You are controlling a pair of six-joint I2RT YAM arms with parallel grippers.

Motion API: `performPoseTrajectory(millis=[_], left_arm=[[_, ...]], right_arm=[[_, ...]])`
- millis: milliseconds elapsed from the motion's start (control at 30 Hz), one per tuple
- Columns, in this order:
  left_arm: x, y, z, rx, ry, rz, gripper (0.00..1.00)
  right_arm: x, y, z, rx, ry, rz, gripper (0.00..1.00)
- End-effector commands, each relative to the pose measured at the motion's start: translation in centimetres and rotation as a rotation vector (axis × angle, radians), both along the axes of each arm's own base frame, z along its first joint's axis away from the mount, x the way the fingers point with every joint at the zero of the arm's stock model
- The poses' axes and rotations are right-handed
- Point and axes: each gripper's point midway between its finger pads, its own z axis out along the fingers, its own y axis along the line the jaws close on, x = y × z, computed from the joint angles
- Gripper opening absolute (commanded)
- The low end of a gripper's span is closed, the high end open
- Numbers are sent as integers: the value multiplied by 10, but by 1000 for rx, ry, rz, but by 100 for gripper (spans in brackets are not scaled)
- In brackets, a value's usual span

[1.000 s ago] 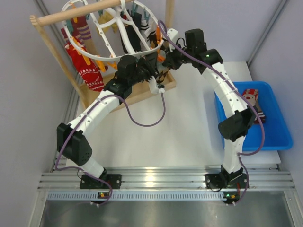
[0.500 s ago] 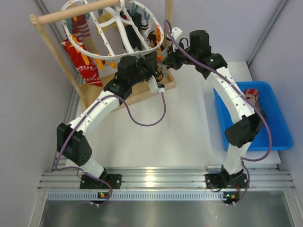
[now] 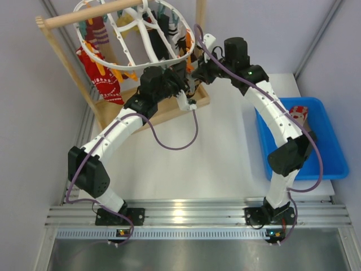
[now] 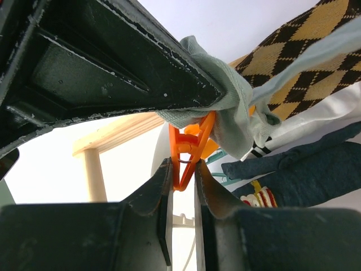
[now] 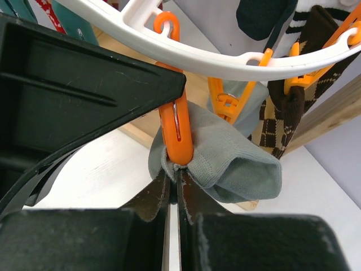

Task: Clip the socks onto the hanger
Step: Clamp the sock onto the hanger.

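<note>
In the left wrist view my left gripper [image 4: 182, 167] is shut on the handles of an orange clip [image 4: 189, 141]. The clip's mouth is at the edge of a grey sock [image 4: 228, 110], and a brown-and-black argyle sock [image 4: 299, 51] hangs behind. In the right wrist view my right gripper [image 5: 175, 176] is shut on the grey sock [image 5: 231, 161], pinching its edge just under the orange clip [image 5: 177, 127]. That clip hangs from the white hanger [image 5: 186, 53]. From above, both grippers [image 3: 183, 84] [image 3: 195, 71] meet under the hanger's [image 3: 107, 63] right rim.
The hanger hangs from a wooden rack with a top rod [image 3: 90, 14] and a base [image 3: 169, 113]. A red patterned sock [image 3: 102, 80] and other socks dangle from clips. A blue bin [image 3: 330, 158] at the right holds more socks [image 3: 299, 114].
The right arm's elbow has swung outward to the right, and the hanger with its red sock has shifted a little. Both grippers stayed shut at the clip.
</note>
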Motion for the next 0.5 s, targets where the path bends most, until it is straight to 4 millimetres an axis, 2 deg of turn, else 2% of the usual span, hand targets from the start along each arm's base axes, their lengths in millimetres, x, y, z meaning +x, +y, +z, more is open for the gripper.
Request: performPoseTrajectory(millis=[0,100,167,367,467], left_arm=[[-55,-58,-133,522,-22,-428,18],[-54,-60,-130,511,-40,-426,23],[-54,-59,-129,509,-47,-423,31],[-54,-58,-117,488,-82,-407,38],[-55,-57,-110,472,-103,-396,48]], right_arm=[[-17,14,56,92,-135,53,0],[-16,13,54,84,-137,44,0],[-15,13,52,76,-139,41,0],[-8,9,51,69,-149,17,0],[-5,7,53,70,-160,6,0]])
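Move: The orange clip is already squeezed in the left fingers, its middle about 1 cm ahead, 1 cm right and 1 cm below that hand. The grey sock's cuff sits some 2 cm ahead, 2 cm right and 3 cm below. The yellow clip is about 6 cm ahead and 3 cm right; the argyle sock 9 cm ahead, 5 cm right and 5 cm lower. From the right hand, pinching the cuff, the orange clip is about 1 cm ahead, 1 cm left and 3 cm up. The left fingers let go of the orange clip's handles, opening from nearly shut to just under half. Then that hand drops away from the clip, about 4 cm down with some 2 cm to the right and a little back, tipping slightly. The right fingers stay shut on the grey cuff, keeping it in place beneath the clip. ##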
